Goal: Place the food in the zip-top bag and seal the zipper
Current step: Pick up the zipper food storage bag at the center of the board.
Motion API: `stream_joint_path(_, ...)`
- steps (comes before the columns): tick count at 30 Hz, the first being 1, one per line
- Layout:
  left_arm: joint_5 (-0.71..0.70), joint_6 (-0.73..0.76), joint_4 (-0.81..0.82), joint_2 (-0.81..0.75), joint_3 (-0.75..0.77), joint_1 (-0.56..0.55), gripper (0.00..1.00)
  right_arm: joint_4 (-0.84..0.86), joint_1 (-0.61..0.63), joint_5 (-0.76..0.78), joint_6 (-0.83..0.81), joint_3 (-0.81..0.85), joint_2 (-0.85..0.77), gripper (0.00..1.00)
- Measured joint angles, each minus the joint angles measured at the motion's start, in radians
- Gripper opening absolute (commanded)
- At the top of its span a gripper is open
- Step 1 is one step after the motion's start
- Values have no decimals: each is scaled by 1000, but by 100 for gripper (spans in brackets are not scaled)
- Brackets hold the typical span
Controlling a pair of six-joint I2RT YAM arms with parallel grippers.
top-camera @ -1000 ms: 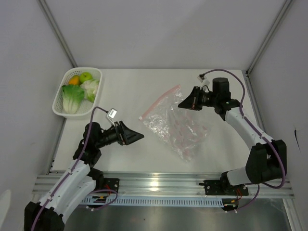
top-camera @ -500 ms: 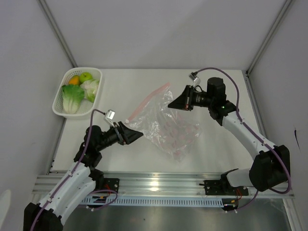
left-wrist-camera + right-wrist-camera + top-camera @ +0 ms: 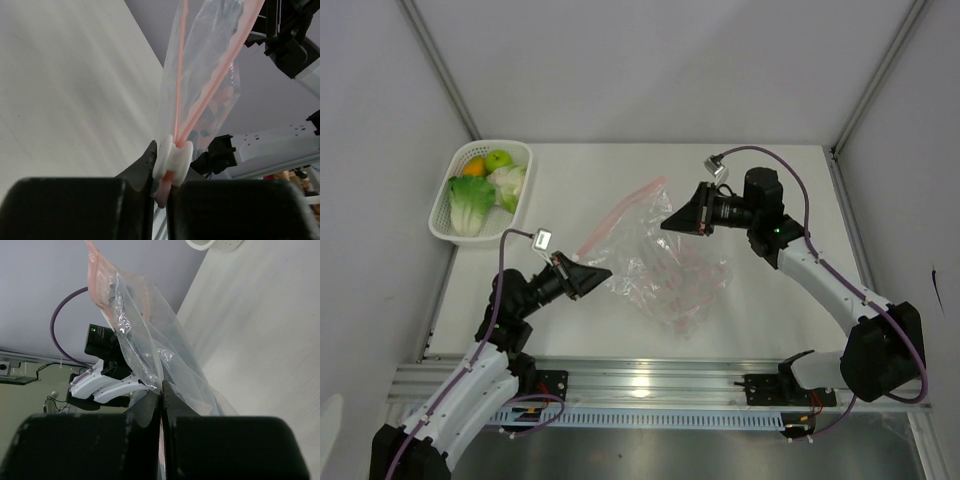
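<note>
The clear zip-top bag (image 3: 665, 268) hangs lifted between both arms over the table. Its pink zipper (image 3: 620, 212) runs up and to the right from the lower left. My left gripper (image 3: 603, 271) is shut on the white slider (image 3: 172, 157) at the zipper's near end, and the pink strip (image 3: 179, 75) stretches away from it. On the bag's far side, my right gripper (image 3: 665, 224) is shut on a fold of plastic (image 3: 145, 325). The food lies in the white basket: green apple (image 3: 499, 158), orange fruit (image 3: 474, 167), cabbage (image 3: 470, 205) and cauliflower piece (image 3: 508, 182).
The white mesh basket (image 3: 525, 152) stands at the table's far left corner against the left wall. Grey walls close in the table on the left, back and right. An aluminium rail (image 3: 650, 380) runs along the near edge between the arm bases.
My right gripper has carried the bag left and up off the table. My left gripper has stayed nearly in place and closed on the zipper's slider.
</note>
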Motion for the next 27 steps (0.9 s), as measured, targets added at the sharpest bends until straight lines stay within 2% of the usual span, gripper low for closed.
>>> stream_joint_path(1, -1, -9, 13, -7, -5, 0, 0, 5, 5, 3, 3, 0, 0, 0)
stream_joint_path(2, 0, -11, 21, -12, -6, -1, 1, 7, 9, 7, 6, 0, 0, 6)
stream_joint_path(5, 0, -6, 40, -13, -5, -1, 1, -7, 15, 28, 7, 0, 2, 30)
stream_joint_path(6, 0, 0, 39, -13, -5, -1, 1, -42, 17, 53, -7, 10, 4, 44)
stream_joint_path(8, -4, 27, 20, -17, 3, -3, 1, -137, 24, 113, -45, 48, 18, 54)
stream_joint_path(9, -13, 46, 2, -24, 11, -6, 1, -192, 29, 153, -70, 77, 27, 64)
stream_joint_path(11, -44, 86, -56, -46, 33, -18, 1, -280, 40, 217, -108, 132, 47, 75)
stream_joint_path(12, -77, 117, -92, -66, 51, -29, 1, -323, 48, 255, -124, 159, 54, 85)
stream_joint_path(14, -136, 178, -158, -108, 93, -53, 1, -402, 61, 322, -149, 202, 61, 99)
stream_joint_path(21, -340, 332, -278, -178, 220, -102, 1, -624, 92, 543, -167, 294, 61, 99)
stream_joint_path(27, -427, 384, -308, -166, 233, -119, 1, -706, 91, 581, -127, 311, 53, 99)
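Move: The bag's slider corner is right at the left fingertips, only about 2 cm above the gap that is still closing on the edge below it. From the left hand, the right gripper, pinching the bag, is some 10 cm farther out, 14 cm to the right and higher, and the food basket's middle some 20 cm ahead, 34 cm left and well below. From the right hand, the slider corner lies roughly 17 cm left, 7 cm back and 7 cm lower. Upward goes the left hand, about 7 cm and then some 4 cm left, after its fingers finish shutting on the bag's side edge beneath the slider; it tips up some 20 degrees and turns counter-clockwise. The right fingers open wide and let go of the bag as that hand eases forward and down a few centimetres, then right, rolling and turning clockwise. ##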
